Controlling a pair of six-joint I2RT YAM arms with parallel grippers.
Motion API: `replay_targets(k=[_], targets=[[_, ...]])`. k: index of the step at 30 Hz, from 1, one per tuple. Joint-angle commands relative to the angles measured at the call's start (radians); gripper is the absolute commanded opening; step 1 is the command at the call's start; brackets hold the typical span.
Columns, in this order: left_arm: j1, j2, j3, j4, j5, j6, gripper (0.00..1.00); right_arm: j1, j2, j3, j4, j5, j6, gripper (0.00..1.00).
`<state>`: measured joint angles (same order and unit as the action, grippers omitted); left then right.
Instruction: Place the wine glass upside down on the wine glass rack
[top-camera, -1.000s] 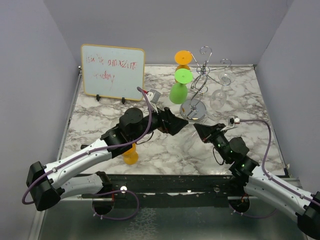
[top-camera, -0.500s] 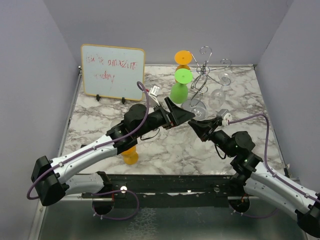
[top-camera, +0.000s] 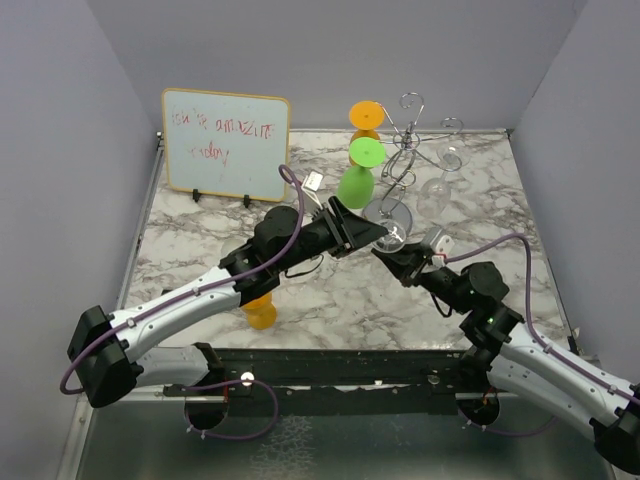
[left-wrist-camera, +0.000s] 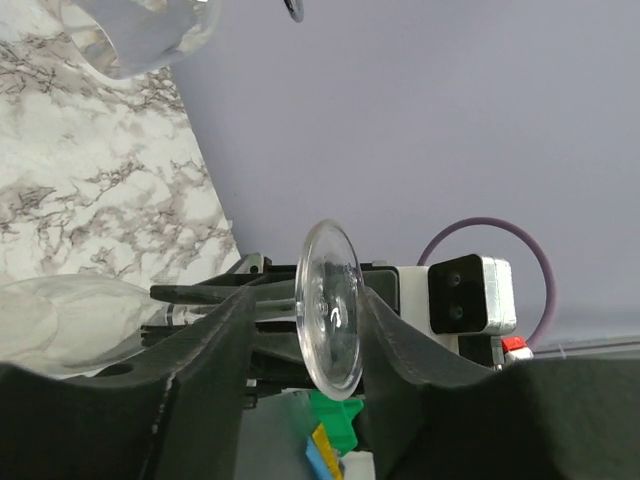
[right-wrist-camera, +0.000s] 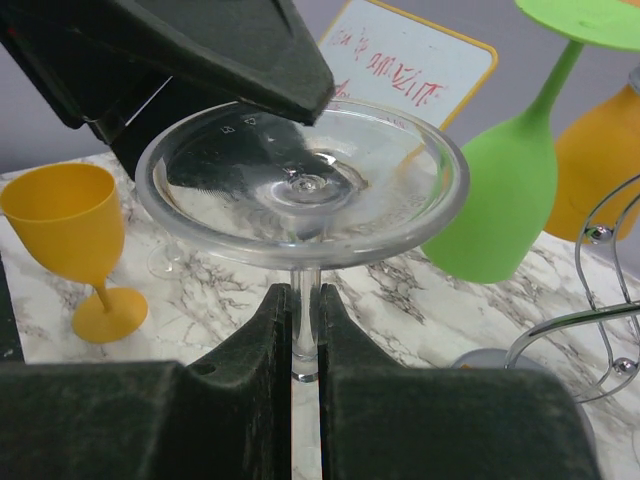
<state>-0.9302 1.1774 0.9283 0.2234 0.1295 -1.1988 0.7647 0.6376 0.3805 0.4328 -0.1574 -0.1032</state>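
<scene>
A clear wine glass (top-camera: 393, 237) hangs in the air in front of the wine glass rack (top-camera: 408, 150), a silver wire stand with curled arms. My right gripper (right-wrist-camera: 305, 295) is shut on its thin stem (right-wrist-camera: 305, 315), just under the round foot (right-wrist-camera: 300, 185). My left gripper (left-wrist-camera: 308, 300) is open with that foot (left-wrist-camera: 330, 310) standing on edge between its jaws; the foot lies against one finger and a gap shows at the other. The bowl (left-wrist-camera: 60, 325) shows at the lower left of the left wrist view. From above, the two grippers (top-camera: 375, 232) (top-camera: 393, 255) meet at the glass.
A green glass (top-camera: 358, 180) and an orange glass (top-camera: 366, 115) hang upside down from the left side of the rack. Clear glasses (top-camera: 440, 185) sit at the rack's right side. A yellow goblet (top-camera: 261, 312) stands near the front, under the left arm. A whiteboard (top-camera: 226, 143) leans at the back left.
My left gripper has moved right to the glass's foot and its jaws have narrowed around it. My right gripper has carried the glass up and left toward it.
</scene>
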Motion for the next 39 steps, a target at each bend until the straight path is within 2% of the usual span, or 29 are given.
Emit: replay_targets(k=[1, 7, 8, 12, 14, 16, 18, 27, 39], targets=[[0.009, 0.019, 0.009, 0.053, 0.051, -0.041, 0.39, 0.004, 0.017, 0.026, 0.005, -0.054, -0.064, 0.01], [0.018, 0.01, 0.002, 0.053, 0.059, -0.054, 0.04, 0.004, 0.012, 0.002, 0.049, -0.03, -0.054, 0.01], [0.021, 0.008, 0.0, 0.053, 0.06, -0.055, 0.0, 0.004, 0.012, 0.002, 0.048, -0.031, -0.051, 0.01], [0.028, 0.001, 0.01, 0.053, 0.069, -0.053, 0.0, 0.004, 0.002, -0.008, 0.047, -0.017, -0.023, 0.06], [0.032, -0.006, 0.019, 0.053, 0.068, -0.053, 0.0, 0.004, -0.011, -0.021, 0.052, -0.003, 0.0, 0.14], [0.039, -0.012, 0.025, 0.053, 0.062, -0.064, 0.0, 0.004, -0.027, -0.038, 0.058, 0.01, 0.019, 0.29], [0.048, -0.018, 0.027, 0.056, 0.059, -0.084, 0.0, 0.004, -0.039, -0.053, 0.061, 0.012, 0.03, 0.35], [0.081, -0.031, 0.005, 0.087, 0.087, -0.173, 0.0, 0.004, 0.016, -0.06, 0.089, 0.004, -0.007, 0.34], [0.089, -0.021, -0.025, 0.118, 0.123, -0.243, 0.0, 0.004, 0.153, -0.032, 0.247, 0.005, -0.056, 0.33]])
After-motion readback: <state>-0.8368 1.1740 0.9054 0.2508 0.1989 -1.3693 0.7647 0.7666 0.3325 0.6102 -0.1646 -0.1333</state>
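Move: The clear wine glass hangs foot up. Its foot lies between the open left fingertips, its middle about 1 cm ahead of the left hand point and 2 cm to its right. That foot is roughly 6 cm straight above the right hand, which still holds the stem. From the left hand, the green glass on the rack is some 14 cm ahead and 3 cm left, the hanging clear glass about 9 cm ahead and 11 cm right, both about 5 cm lower. Shut the left fingers on the clear glass's foot while the right keeps its pinch on the stem, both arms nearly still. Then part the right fingers partway to let go of the stem. Carry the glass with the left about 2 cm forward and 1.5 cm left, towards the green glass, while the right, still astride the stem, sinks some 2 cm and eases forward-left. ##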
